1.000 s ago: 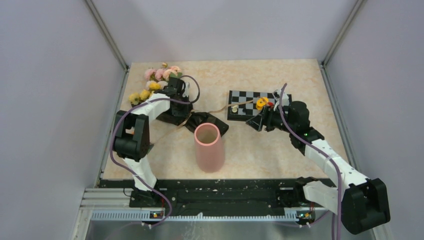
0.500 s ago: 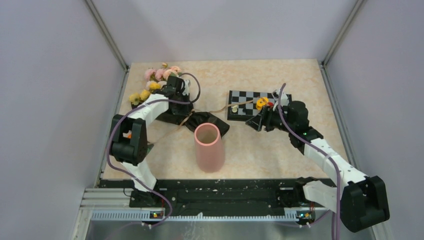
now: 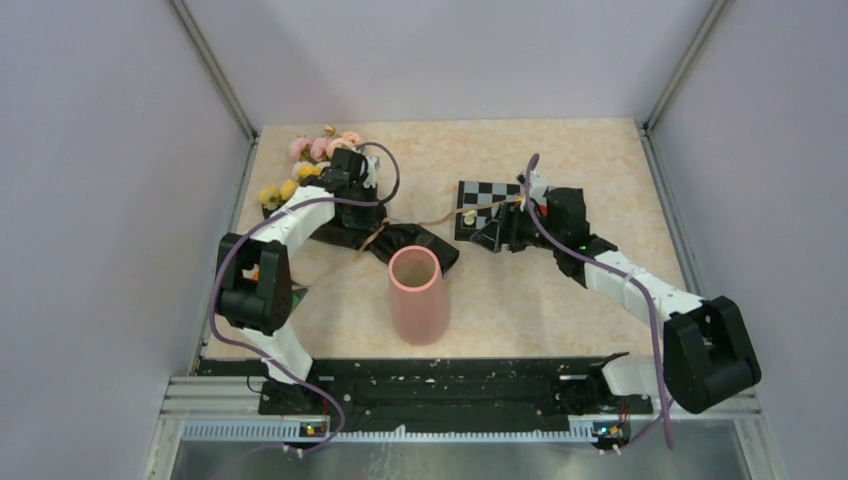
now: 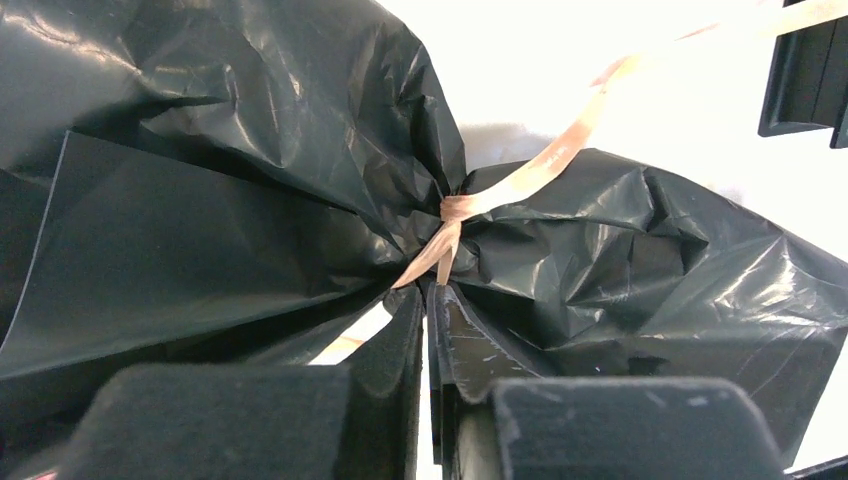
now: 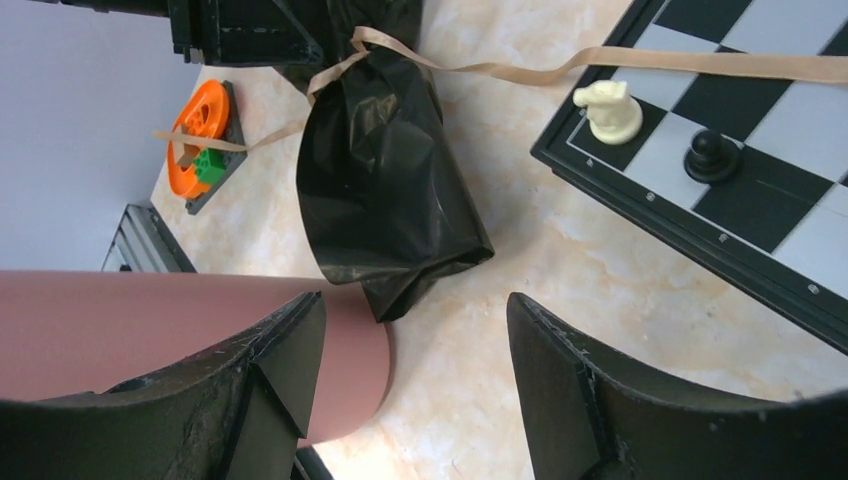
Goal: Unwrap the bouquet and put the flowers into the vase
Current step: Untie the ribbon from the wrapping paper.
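The bouquet lies at the table's far left, its pink, peach and yellow flowers (image 3: 312, 158) spilling from black wrapping paper (image 3: 408, 242). Thin tan ribbon (image 4: 560, 152) cinches the paper at a knot (image 4: 452, 208). My left gripper (image 4: 430, 292) is shut right below that knot, with the ribbon's short tails running into its fingertips. The pink vase (image 3: 415, 296) stands upright in front of the wrapping. My right gripper (image 5: 415, 310) hovers open to the right of the vase (image 5: 150, 330) and the wrapping's tail (image 5: 385, 190), holding nothing.
A chessboard (image 3: 487, 190) lies right of centre, partly under my right arm, with a white knight (image 5: 612, 108) and a black pawn (image 5: 711, 155) on it; the long ribbon end (image 5: 700, 65) trails across it. An orange spool (image 5: 200, 135) sits by the left arm.
My left gripper has closed at the ribbon knot. The right arm has swung left and forward over the chessboard toward the wrapping, still open.
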Motion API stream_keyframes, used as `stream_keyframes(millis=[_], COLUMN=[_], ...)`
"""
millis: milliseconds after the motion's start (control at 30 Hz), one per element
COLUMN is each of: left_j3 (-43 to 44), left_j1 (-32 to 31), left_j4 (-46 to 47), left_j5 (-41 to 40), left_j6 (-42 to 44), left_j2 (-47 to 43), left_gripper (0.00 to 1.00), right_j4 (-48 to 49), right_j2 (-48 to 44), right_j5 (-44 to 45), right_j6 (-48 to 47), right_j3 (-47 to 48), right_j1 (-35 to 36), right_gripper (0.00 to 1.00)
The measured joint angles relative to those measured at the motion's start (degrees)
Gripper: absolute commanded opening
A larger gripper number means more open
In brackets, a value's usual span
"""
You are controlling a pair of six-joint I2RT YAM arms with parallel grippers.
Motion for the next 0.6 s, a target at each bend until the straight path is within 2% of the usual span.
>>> stream_keyframes(millis=[167, 400, 600], left_j3=[1.49, 1.51, 1.55], left_j1=[0.02, 0.02, 0.02], left_j4=[-1.42, -2.12, -2.47], left_j5=[0.68, 0.35, 0.02], left_j6=[-0.09, 0.13, 0.76], left_j2=[0.63, 1.33, 4.68], left_gripper=[0.23, 0.29, 0.38], right_j4=[2.91, 5.73, 5.55], right_j2=[4.11, 4.17, 2.34], right_j5=[0.02, -0.35, -0.66], right_j6=[1.73, 3.67, 3.89], right_j3=[1.36, 1.36, 1.22], right_j1=[1.40, 1.66, 1.66], right_gripper=[0.69, 0.69, 0.70])
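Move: The ribbon's knot on the wrapping paper lies about 5 cm below the left hand, 1 cm ahead and 1 cm to its right. From the same hand, the flowers are some 11 cm ahead and 11 cm left, the vase about 20 cm back and 6 cm right, and the chessboard about 3 cm ahead and 23 cm right. From the right hand, the knot is roughly 9 cm ahead, 16 cm left and 11 cm below. The left hand opens partway while sinking about 3 cm onto the ribbon knot; the right drifts 2 cm left. ##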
